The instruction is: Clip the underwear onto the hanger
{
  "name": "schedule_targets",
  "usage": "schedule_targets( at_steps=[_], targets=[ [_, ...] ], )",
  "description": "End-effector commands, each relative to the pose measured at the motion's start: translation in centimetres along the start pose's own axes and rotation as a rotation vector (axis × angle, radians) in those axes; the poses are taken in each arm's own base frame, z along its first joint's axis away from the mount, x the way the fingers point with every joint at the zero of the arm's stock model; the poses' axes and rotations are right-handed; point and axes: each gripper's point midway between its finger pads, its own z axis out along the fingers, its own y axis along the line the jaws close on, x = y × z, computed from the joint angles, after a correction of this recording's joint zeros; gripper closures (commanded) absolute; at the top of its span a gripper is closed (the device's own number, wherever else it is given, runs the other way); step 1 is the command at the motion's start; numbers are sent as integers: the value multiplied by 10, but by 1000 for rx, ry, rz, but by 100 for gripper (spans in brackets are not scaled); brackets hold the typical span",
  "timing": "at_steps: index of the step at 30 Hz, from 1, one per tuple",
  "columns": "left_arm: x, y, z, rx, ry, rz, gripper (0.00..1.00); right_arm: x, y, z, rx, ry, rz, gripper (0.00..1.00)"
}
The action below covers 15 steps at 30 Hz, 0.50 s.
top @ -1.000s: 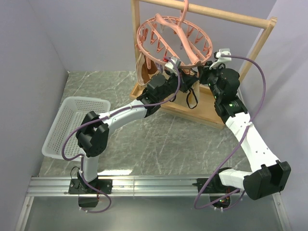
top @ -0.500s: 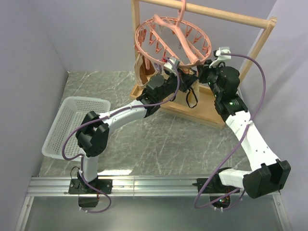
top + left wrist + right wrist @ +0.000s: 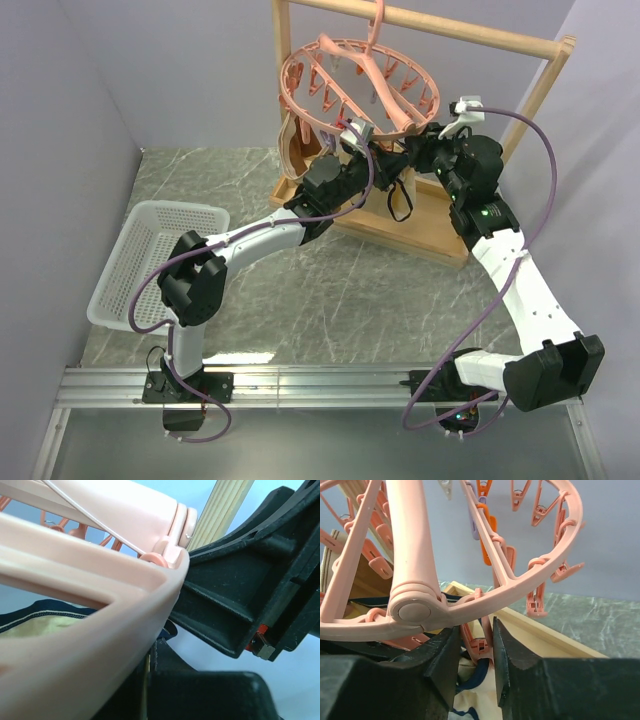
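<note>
The salmon-pink ring hanger point(image 3: 360, 85) hangs by its hook from the wooden rack. The beige underwear point(image 3: 386, 196) with dark trim droops below the ring's near edge, between my two grippers. My left gripper point(image 3: 377, 160) is shut under the ring, with a thin pale fabric edge pinched between its fingers point(image 3: 165, 680). The ring point(image 3: 100, 630) fills most of that wrist view. My right gripper point(image 3: 476, 650) stands open, one finger on each side of a hanging clip peg point(image 3: 481, 642). The underwear's dark trim point(image 3: 476, 674) runs into that peg's mouth.
The wooden rack point(image 3: 470, 35) stands on its base board point(image 3: 420, 235) at the back of the marble table. A darker tan garment point(image 3: 293, 150) hangs from the ring's left side. A white plastic basket point(image 3: 150, 260) sits at the left.
My right gripper's jaws have spread apart around the clip peg and its wrist has shifted a little to the right. The left arm has stayed where it was.
</note>
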Motion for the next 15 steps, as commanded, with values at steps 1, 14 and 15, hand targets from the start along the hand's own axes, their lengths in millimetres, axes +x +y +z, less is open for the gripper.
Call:
schedule_targets(
  at_steps=[1, 14, 15],
  targets=[
    [-147, -70, -16, 185, -417, 89, 100, 64, -13, -7, 47, 238, 70, 63],
    [-143, -64, -17, 181, -399, 96, 100, 50, -10, -14, 42, 199, 145, 37],
    [-140, -63, -17, 178, -389, 95, 100, 46, -11, -16, 48, 183, 147, 32]
  ],
)
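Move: The clip is already between the right fingertips, practically at that hand's point. The hanger rim runs about 3 cm above it, and the underwear's body hangs about 8 cm below, 2 cm left and 3 cm farther out. The next empty clip is roughly 9 cm ahead, 4 cm right and 2 cm up from the right hand. From the left hand, the held clip lies some 3 cm ahead and 2 cm right, about level. Open the right gripper to let go of the clip, from about a third to two thirds wide, keeping that hand almost in place while it sinks half a centimetre and rolls its left side up some 5 degrees. Keep the left fingers shut on the waistband beside the clip and lift that hand about 1 cm, mostly towards the end. ##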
